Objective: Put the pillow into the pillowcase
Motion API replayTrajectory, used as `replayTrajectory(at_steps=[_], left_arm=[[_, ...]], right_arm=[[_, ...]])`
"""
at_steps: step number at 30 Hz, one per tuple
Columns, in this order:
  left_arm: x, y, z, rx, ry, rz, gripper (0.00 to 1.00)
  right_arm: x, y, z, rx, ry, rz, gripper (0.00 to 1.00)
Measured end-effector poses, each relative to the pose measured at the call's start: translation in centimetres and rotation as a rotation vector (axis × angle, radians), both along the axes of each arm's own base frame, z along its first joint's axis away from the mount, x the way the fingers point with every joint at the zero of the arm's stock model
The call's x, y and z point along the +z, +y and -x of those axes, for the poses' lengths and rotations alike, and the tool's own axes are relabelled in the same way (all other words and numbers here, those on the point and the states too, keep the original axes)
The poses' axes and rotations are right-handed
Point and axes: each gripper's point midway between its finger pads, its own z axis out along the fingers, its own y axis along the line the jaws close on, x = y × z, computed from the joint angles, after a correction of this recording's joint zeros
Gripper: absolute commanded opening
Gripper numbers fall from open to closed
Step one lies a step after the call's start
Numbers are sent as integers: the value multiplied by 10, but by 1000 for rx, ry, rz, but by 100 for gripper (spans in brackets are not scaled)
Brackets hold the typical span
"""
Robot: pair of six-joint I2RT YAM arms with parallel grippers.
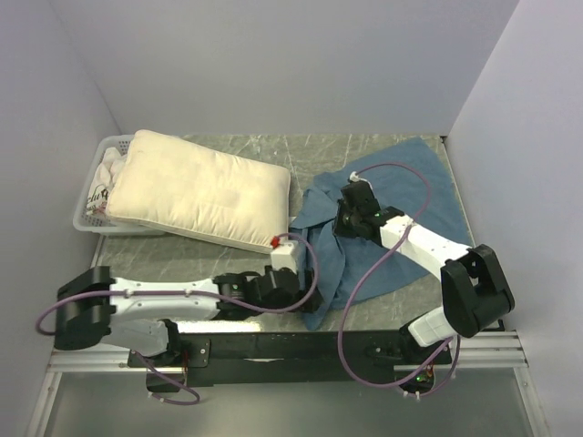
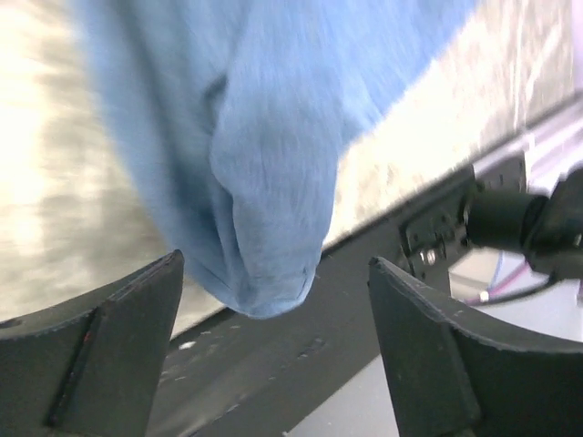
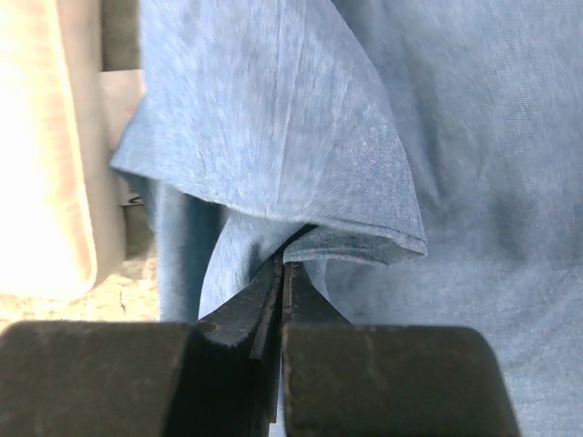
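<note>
The cream pillow (image 1: pixel 196 191) lies at the back left, its far end resting on a white basket; its edge shows in the right wrist view (image 3: pixel 36 137). The blue pillowcase (image 1: pixel 392 196) is spread, wrinkled, over the centre and right of the table. My right gripper (image 1: pixel 349 208) is shut on a raised fold of the pillowcase (image 3: pixel 301 127), its tips (image 3: pixel 287 261) meeting at the hem. My left gripper (image 1: pixel 301 289) stands open at the pillowcase's near left corner. In the left wrist view that corner (image 2: pixel 264 182) hangs between the spread fingers (image 2: pixel 273 259), touching neither.
A white basket (image 1: pixel 91 196) holding printed cloth (image 1: pixel 107 173) sits at the back left, under the pillow's end. A black rail (image 1: pixel 301 346) runs along the near table edge. Purple cables (image 1: pixel 351 300) loop over the pillowcase. Grey walls close three sides.
</note>
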Motion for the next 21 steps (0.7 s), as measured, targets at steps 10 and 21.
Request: replayTrajectory(at_steps=[10,21], left_arm=[[43,81,-101,279,-114,-66,73],[13,35,-149,113,-123,-258,44]], right_arm=[[15,8,-3,62,-28,38,0],[20,9,-5,104,-44,60,0]])
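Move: About 15 cm ahead of the left hand and 8 cm below lies the loose edge fold of the pillowcase, roughly level sideways. The pillow's near right corner is some 12 cm ahead of this hand and 8 cm to its left; the pillowcase's near tail lies about 5 cm back and 2 cm right. From the right hand, already pinching cloth, the edge fold is some 2 cm back, 7 cm left and 6 cm below. Sweeping forward about 15 cm from over the tail of the pillowcase towards its loose edge fold, the left hand first swings left and up, then curves back right and sinks some 3 cm while the fingers close to about half. Its left side rolls up some 15 degrees. The right hand keeps its pinch on the pillowcase, raising it about 2 cm. ##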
